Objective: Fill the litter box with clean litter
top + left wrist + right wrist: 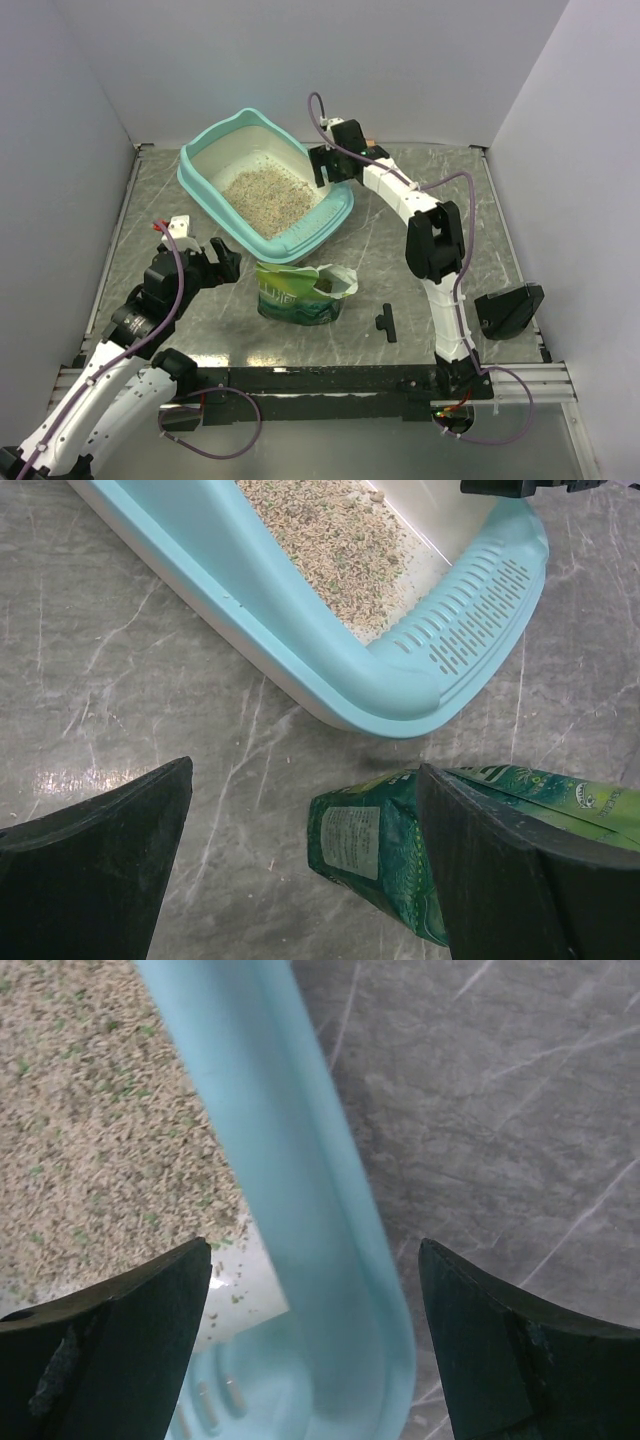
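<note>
The teal litter box stands at the table's back centre, with tan clean litter spread over its white floor. My right gripper hovers open over the box's right rim, one finger above the litter and the other above the table; I cannot tell if it touches. My left gripper is open and empty well above the table, just left of a green pouch. In the left wrist view the pouch lies by the right finger, with the box rim beyond.
The green pouch lies open-mouthed on the marble-patterned table, just in front of the box. A small black T-shaped piece lies right of the pouch. A black scoop-like object sits at the right edge. Walls enclose the table on three sides.
</note>
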`<state>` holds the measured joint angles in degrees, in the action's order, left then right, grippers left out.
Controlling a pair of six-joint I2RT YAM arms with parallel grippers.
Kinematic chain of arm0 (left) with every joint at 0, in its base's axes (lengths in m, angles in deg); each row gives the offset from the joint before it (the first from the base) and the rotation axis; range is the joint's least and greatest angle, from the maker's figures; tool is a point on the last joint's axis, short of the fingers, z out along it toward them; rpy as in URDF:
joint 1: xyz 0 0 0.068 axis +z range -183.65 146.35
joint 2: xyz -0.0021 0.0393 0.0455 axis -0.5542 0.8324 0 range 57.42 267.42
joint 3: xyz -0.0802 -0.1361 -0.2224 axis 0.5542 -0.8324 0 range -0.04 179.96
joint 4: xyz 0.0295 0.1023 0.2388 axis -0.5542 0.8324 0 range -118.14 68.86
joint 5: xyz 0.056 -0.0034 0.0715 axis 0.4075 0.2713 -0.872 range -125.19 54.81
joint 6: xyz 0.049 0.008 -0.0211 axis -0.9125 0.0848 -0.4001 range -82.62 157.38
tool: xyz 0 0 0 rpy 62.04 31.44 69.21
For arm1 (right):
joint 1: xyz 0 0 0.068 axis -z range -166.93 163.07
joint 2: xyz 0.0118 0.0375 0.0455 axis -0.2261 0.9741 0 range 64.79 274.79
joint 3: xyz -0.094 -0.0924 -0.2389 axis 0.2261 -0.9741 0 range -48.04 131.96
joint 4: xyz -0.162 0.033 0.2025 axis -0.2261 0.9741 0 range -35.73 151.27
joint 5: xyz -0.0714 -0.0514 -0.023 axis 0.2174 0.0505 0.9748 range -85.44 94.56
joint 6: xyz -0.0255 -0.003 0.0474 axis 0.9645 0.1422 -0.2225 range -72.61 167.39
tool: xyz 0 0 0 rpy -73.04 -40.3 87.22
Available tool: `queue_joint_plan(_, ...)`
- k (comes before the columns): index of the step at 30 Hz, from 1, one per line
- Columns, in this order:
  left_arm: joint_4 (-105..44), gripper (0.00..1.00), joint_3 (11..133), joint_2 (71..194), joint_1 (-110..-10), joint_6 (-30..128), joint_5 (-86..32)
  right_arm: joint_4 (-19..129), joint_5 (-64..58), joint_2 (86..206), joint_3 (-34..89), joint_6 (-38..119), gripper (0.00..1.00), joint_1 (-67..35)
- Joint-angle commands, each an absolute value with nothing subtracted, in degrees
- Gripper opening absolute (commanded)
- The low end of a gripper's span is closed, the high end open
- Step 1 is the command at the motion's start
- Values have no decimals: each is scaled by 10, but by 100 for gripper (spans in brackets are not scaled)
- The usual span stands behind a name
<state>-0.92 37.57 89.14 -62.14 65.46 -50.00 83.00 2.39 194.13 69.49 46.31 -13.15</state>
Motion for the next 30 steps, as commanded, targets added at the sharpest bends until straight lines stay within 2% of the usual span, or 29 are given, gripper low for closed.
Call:
queue_joint_plan(1,-23,97,378,893,-622,652,-505,856,25,1960,753,451,89,-122)
queue_joint_plan(5,-24,97,378,893,-622,651,-503,875,21,1965,754,448,82,-118)
queue_joint_plan(7,-24,97,378,891,-622,651,-502,884,23,1967,756,449,74,-115)
queue_joint_plan(10,-24,97,378,890,-622,650,-501,894,24,1968,749,448,60,-115)
queue_joint_plan(14,-25,97,377,887,-622,649,-499,899,32,1956,733,443,31,-114)
queue_joint_plan(21,-25,97,376,887,-623,648,-492,869,91,1894,635,397,4,-98)
queue_joint_plan(23,-25,97,376,888,-622,648,-491,844,104,1862,586,377,0,-88)
queue_joint_plan(30,-27,97,375,881,-622,647,-488,792,170,1753,441,327,0,-46)
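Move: The litter box's right-hand rim lies almost between the right hand's open fingers, about 1 cm to the right and 2 cm below. The litter is some 10 cm left, 6 cm back and 12 cm lower. The green litter bag stands roughly 28 cm back and 3 cm left, the orange block about 10 cm ahead and 10 cm right. From the left hand that rim is about 25 cm ahead, 20 cm right and 9 cm below. The litter box's right rim is pinched by the right hand, which sinks about 1 cm astride it, easing slightly right, and closes its wide-open fingers on the wall from both sides. Keeping that grip, it drags the rim right and somewhat back, about 5 cm and speeding up, while the wrist turns some 10 degrees clockwise. ##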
